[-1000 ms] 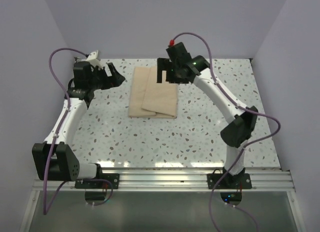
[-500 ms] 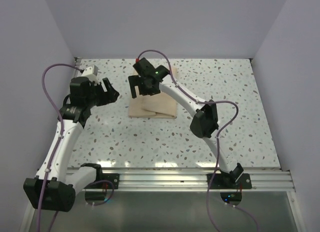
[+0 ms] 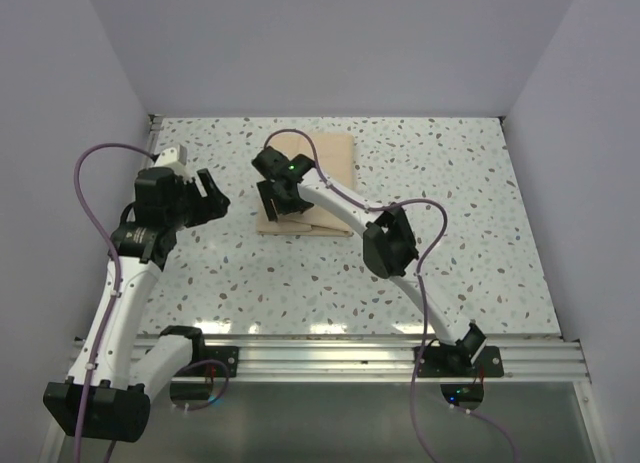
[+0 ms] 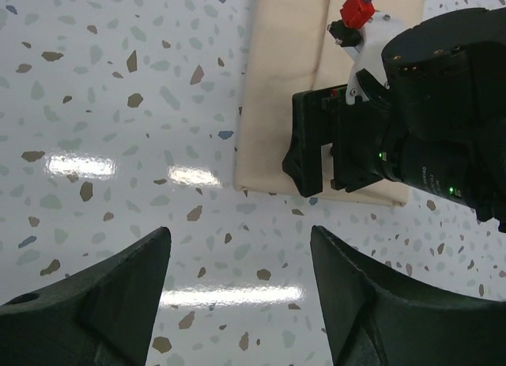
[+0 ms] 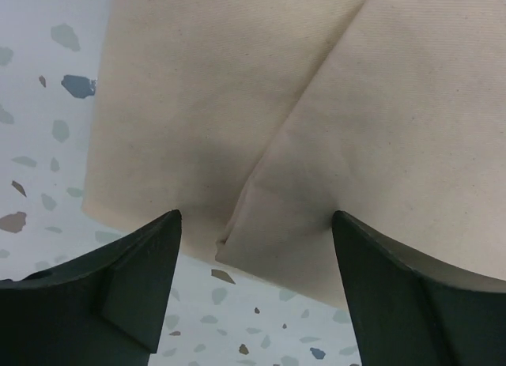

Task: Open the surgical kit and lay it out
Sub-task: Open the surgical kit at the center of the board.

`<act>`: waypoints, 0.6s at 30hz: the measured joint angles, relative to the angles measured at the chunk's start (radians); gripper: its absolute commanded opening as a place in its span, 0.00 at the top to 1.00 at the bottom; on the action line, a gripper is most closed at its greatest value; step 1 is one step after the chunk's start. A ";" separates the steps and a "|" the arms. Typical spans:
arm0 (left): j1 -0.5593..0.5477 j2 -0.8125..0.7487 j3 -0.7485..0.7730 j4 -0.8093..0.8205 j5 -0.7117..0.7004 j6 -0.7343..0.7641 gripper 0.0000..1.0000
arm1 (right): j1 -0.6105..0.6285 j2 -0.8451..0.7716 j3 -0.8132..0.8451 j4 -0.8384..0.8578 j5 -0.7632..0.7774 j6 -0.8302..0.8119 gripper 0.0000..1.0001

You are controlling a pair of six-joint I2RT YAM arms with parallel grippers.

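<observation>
The surgical kit (image 3: 333, 151) is a beige cloth wrap lying folded flat at the back middle of the speckled table. My right gripper (image 3: 274, 205) hangs over its near-left corner. In the right wrist view the gripper (image 5: 257, 224) is open, its fingertips standing either side of an overlapping fold of the cloth (image 5: 300, 105) near its edge. My left gripper (image 3: 212, 195) is left of the kit, apart from it. It is open (image 4: 239, 243) over bare table, looking at the cloth (image 4: 281, 89) and the black right gripper (image 4: 316, 149).
Lilac walls close in the table (image 3: 480, 203) at the back and both sides. An aluminium rail (image 3: 330, 358) with the arm bases runs along the near edge. The right arm (image 3: 385, 245) reaches diagonally across the middle, its purple cable (image 3: 425, 208) looping above.
The right arm swung from the kit's far right side across to its near-left corner and lowered. The left gripper drew back toward the near left, away from the kit.
</observation>
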 measured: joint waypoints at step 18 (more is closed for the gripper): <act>-0.067 0.188 0.076 0.013 -0.057 0.006 0.25 | -0.031 -0.126 -0.069 -0.032 0.143 -0.016 1.00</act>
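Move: The folded flap's near-left corner lies practically between the right fingers, about 1 cm back, 1 cm left and 1 cm below. The kit's own near-left corner is some 7 cm left of the hand and 4 cm back; its near-right corner is some 15 cm right and 4 cm back, all at board height. From the left hand the flap corner lies about 9 cm ahead, 13 cm right and 19 cm below. Right fingers close, pinching the flap's corner, then lift it about 5 cm up and right; left hand eases forward. ##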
